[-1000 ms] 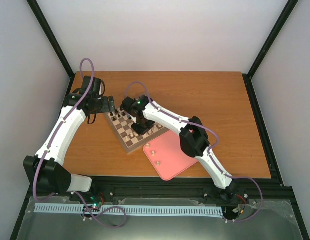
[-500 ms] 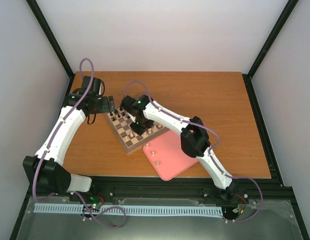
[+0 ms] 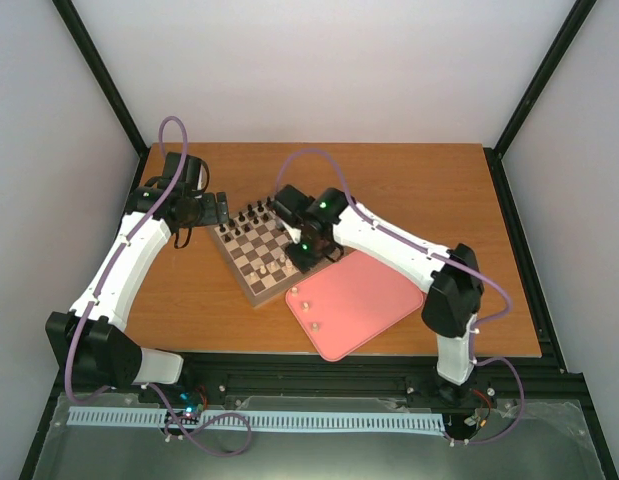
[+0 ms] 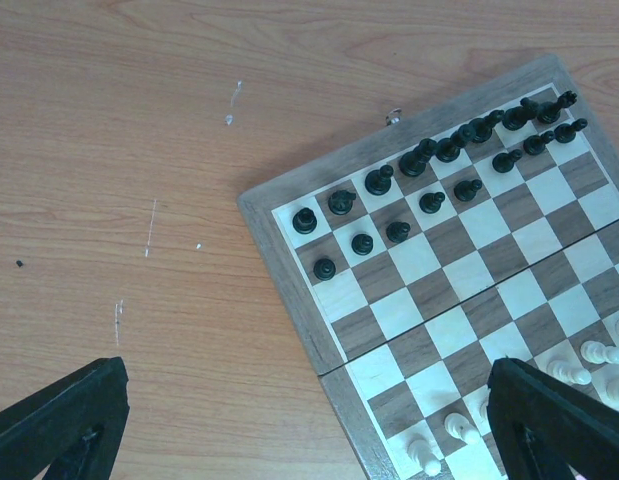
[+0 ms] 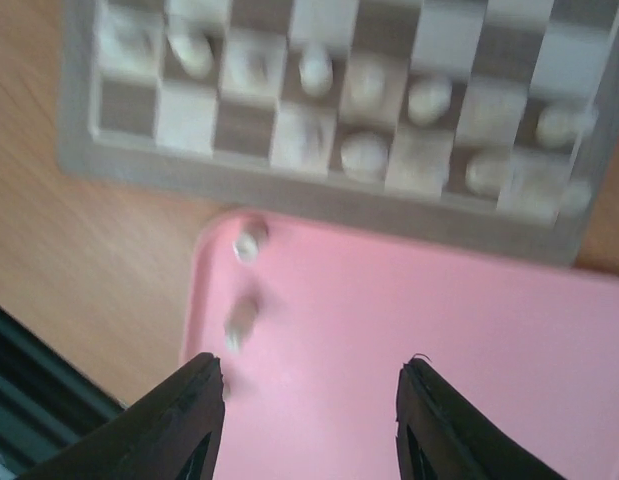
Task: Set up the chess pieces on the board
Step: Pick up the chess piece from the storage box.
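Note:
The board (image 3: 237,272) lies angled at the table's left middle. Black pieces (image 4: 439,165) fill its far rows. Pale chess pieces (image 3: 279,268) stand along its near-right rows, blurred in the right wrist view (image 5: 364,155). Three more pale pieces (image 3: 307,303) lie on the pink tray (image 3: 369,300), all of them visible from the right wrist (image 5: 241,320). My right gripper (image 3: 301,252) hovers open and empty (image 5: 309,375) over the tray's edge next to the board. My left gripper (image 3: 217,208) hangs open and empty (image 4: 304,430) above the board's far-left corner.
The pink tray touches the board's near-right side and reaches toward the table's front edge. Black frame posts stand at the back corners. Bare wood (image 3: 429,200) stretches to the right of and behind the board.
My right gripper has opened and pulled back from the board's pale rows toward the tray, its elbow swinging far to the right. The left arm has not moved.

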Robot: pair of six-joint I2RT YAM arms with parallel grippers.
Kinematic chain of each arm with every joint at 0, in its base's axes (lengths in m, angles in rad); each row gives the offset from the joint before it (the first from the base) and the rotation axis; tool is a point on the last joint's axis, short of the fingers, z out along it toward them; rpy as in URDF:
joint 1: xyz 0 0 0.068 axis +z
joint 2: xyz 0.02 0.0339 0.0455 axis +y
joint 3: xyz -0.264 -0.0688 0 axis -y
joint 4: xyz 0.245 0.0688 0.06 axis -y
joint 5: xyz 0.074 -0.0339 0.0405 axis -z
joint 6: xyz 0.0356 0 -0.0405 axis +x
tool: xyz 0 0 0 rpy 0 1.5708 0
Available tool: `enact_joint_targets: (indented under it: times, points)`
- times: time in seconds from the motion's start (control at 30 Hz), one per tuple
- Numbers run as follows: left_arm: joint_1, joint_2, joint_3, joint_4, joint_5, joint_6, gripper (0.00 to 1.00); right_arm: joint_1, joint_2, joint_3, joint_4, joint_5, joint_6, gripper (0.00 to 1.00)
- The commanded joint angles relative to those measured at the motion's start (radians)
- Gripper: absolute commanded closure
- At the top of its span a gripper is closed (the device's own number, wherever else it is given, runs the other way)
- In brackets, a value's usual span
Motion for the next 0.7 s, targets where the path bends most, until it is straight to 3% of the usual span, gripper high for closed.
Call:
enact_joint_targets:
  times: [0.0, 0.37, 0.67]
  points:
    - [0.006, 0.010, 0.014, 0.012, 0.007, 0.004, 0.00, 0.021, -0.084, -0.243, 0.043, -0.008, 0.060, 0.52]
    - [0.006, 0.024, 0.022, 0.010, 0.030, 0.000, 0.00, 0.132, -0.101, -0.447, 0.145, -0.114, 0.093, 0.51]
    - [0.006, 0.021, 0.005, 0.018, 0.054, -0.007, 0.00, 0.138, -0.094, -0.553, 0.214, -0.160, 0.090, 0.53]
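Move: The white piece nearest the table's near edge lies in the pink storage box about 11 cm back from my right hand, 3 cm to its right and some 14 cm below. Of the other two in the box, the middle piece is about 6 cm back and 1 cm to the right, the far piece 2 cm back and 2 cm to the left. The chessboard's middle is about 8 cm ahead and 6 cm left. From my left hand that near piece is some 18 cm back and 24 cm right. I bring my empty right hand back from the board and down into the storage box towards the near white piece, about 11 cm each way. I veer a few centimetres right early on, while the wrist swings the fingertips back some 15 degrees until they point nearly straight down. The fingers stay half open, coming close over the piece without closing. ##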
